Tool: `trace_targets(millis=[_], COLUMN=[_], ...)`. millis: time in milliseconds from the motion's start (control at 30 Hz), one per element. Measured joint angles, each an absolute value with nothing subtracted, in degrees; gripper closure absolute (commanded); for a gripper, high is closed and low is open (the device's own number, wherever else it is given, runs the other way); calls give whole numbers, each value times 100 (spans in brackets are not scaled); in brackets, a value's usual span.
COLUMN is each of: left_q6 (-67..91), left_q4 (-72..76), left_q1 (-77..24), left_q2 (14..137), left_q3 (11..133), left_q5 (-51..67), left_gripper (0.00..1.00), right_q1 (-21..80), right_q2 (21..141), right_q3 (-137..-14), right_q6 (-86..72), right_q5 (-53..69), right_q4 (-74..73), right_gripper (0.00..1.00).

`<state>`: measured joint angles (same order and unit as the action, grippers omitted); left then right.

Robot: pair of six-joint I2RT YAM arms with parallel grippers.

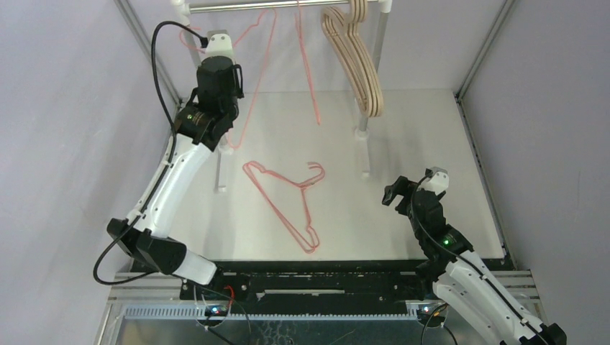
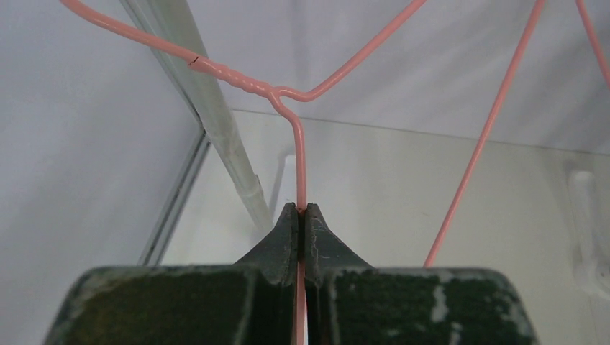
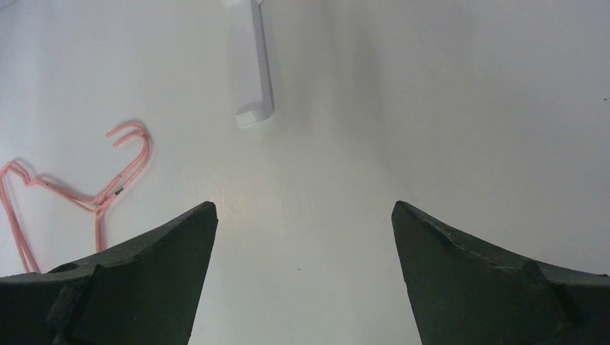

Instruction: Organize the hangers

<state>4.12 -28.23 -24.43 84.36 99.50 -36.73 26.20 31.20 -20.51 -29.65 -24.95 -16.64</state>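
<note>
My left gripper [image 1: 207, 43] is raised near the rail [image 1: 288, 6] and shut on a pink wire hanger [image 1: 253, 30]. In the left wrist view the jaws [image 2: 302, 210] pinch the wire just below its twisted neck [image 2: 252, 85]. A second pink wire hanger [image 1: 309, 72] hangs from the rail, and several beige wooden hangers [image 1: 356, 65] hang to its right. Two more pink wire hangers [image 1: 284, 201] lie stacked flat on the table, also visible in the right wrist view as pink wire hangers [image 3: 93, 194]. My right gripper [image 1: 403, 190] hovers open over bare table, its jaws [image 3: 302, 215] holding nothing.
The rail stands on white posts with feet on the table; one foot [image 3: 255, 65] lies ahead of the right gripper and another post [image 1: 365, 129] is behind the lying hangers. Grey walls and metal frame bars [image 1: 147, 50] enclose the table on three sides.
</note>
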Motion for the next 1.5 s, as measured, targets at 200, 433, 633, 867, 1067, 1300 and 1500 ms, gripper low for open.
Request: trace_targets(millis=[200, 433, 633, 867, 1067, 1300, 1500], left_q6=[38, -440, -711, -1160, -1437, -2121, -2718], left_q4=[-2864, -2823, -2401, -1817, -1374, -604, -51], left_q1=[-2460, -2556, -2751, -3164, -3433, -3739, -3844], left_q2=[8772, 9185, 9170, 9124, 8847, 8654, 8650], left_q3=[10436, 10787, 10613, 10167, 9450, 9262, 9391], left_q5=[-4060, -4523, -4917, -5430, -5752, -6228, -6344], left_gripper=[100, 100, 100, 100, 100, 100, 100], right_q1=[2591, 2585, 2585, 2585, 2585, 2585, 2585], right_q2=[3249, 3387, 3524, 3575, 3586, 3518, 3391], right_q3=[-2119, -2237, -2338, -2589, -2604, -2604, -2604], right_q6=[-2941, -2864, -2858, -2840, -2845, -2847, -2847], right_q5=[-2504, -2523, -2532, -2519, -2506, -2504, -2521], right_q4=[-1662, -1653, -1656, -1704, -1778, -1916, -1992], right_gripper=[0, 0, 0, 0, 0, 0, 0])
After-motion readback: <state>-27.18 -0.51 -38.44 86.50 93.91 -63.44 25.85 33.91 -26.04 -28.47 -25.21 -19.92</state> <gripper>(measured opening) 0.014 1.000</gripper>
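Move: Ahead and above the left hand, which already grips a pink hanger beside its neck, the free left stretch of the rod lies about 12 cm farther out, straight ahead and 10 cm up. The left post stands 12 cm ahead and 8 cm to the left; the hung pink hanger is 12 cm ahead and 18 cm right, its middle 6 cm lower than the hand. From the right hand, that rod stretch is roughly 30 cm ahead, 45 cm left and 38 cm up. Keeping its pinch on the pink hanger, the left hand eases about 2 cm forward and slightly up, then draws back some 4 cm while shifting 3 cm right and dipping, and finally rises about 4 cm. Throughout, the wrist rolls its left side up by roughly 20 degrees, with a smaller counter-clockwise turn, swinging the hook up towards the rod. ##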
